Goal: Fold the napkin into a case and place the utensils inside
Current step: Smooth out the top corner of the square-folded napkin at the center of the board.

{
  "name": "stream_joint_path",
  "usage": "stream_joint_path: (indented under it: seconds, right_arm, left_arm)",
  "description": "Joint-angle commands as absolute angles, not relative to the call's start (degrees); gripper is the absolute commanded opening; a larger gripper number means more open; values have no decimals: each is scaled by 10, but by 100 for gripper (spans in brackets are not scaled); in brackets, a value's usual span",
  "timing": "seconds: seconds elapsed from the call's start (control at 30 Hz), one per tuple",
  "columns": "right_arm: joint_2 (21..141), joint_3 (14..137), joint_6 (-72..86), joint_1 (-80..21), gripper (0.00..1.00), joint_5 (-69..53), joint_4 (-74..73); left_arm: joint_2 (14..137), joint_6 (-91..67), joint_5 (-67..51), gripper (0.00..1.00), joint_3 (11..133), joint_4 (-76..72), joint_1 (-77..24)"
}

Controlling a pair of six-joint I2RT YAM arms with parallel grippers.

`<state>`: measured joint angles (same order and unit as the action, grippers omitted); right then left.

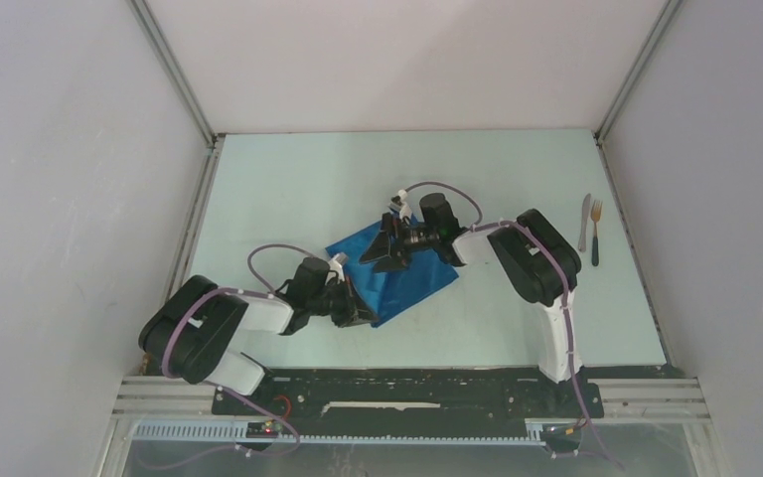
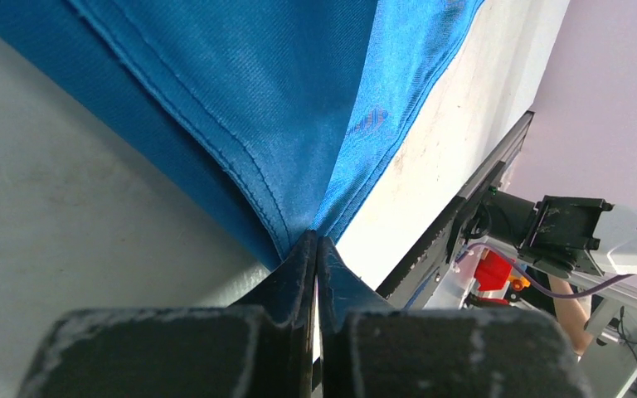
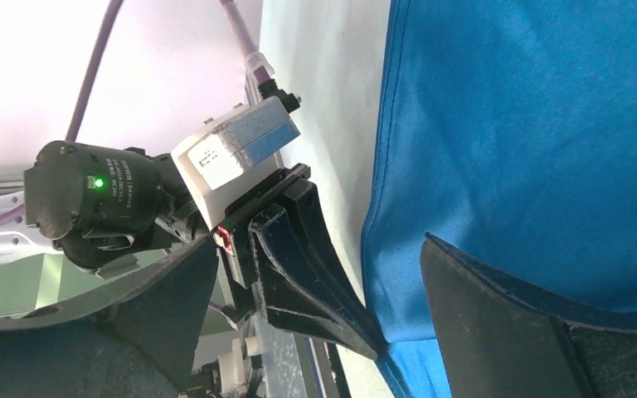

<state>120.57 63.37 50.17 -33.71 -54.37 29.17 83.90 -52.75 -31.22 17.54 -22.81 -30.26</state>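
Note:
The blue napkin lies as a broad slanted sheet in the middle of the table; no case shape shows. My left gripper is shut on the napkin's near corner, and the cloth fans out from its closed tips. My right gripper hovers open over the napkin's left part. In its own view its fingers straddle the cloth's edge, with the left gripper between them. The utensils, a silvery knife and a dark-handled fork, lie side by side at the far right.
Grey walls enclose the pale table on three sides. A black rail with the arm bases runs along the near edge. Purple cables loop over both arms.

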Motion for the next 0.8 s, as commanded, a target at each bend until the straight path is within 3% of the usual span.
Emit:
stream_joint_path:
  seconds: [0.0, 0.3, 0.77]
  right_arm:
    - [1236, 620, 551, -317, 100, -572, 407]
    - [1301, 626, 637, -268, 100, -571, 530]
    - [1326, 757, 551, -226, 100, -526, 314]
  left_arm:
    - [851, -534, -310, 4, 164, -250, -306]
    - [855, -539, -317, 3, 155, -263, -305]
    - [864, -552, -323, 3, 142, -293, -306]
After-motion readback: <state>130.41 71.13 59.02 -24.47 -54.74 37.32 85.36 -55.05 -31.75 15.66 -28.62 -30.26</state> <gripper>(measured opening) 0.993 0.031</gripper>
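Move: The napkin's top corner lies about 15 cm ahead of my right hand and 9 cm to its right, with the cloth roughly 5 cm below the hand point. From this hand, the napkin's left corner is about 4 cm ahead and 10 cm left, its right corner 5 cm back and 21 cm right. My left hand's shut fingertips are right at the bottom corner, about 1 cm above it; the top corner is some 33 cm ahead of them and 9 cm right. I sweep my wide-open right hand outward across the folded napkin towards its top corner, about 9 cm forward and 3 cm right. I sink about 1 cm early on, my fingertip dragging the upper layer along, and turn the hand some 10 degrees clockwise. My left hand stays put with shut fingers, keeping the bottom corner down. ##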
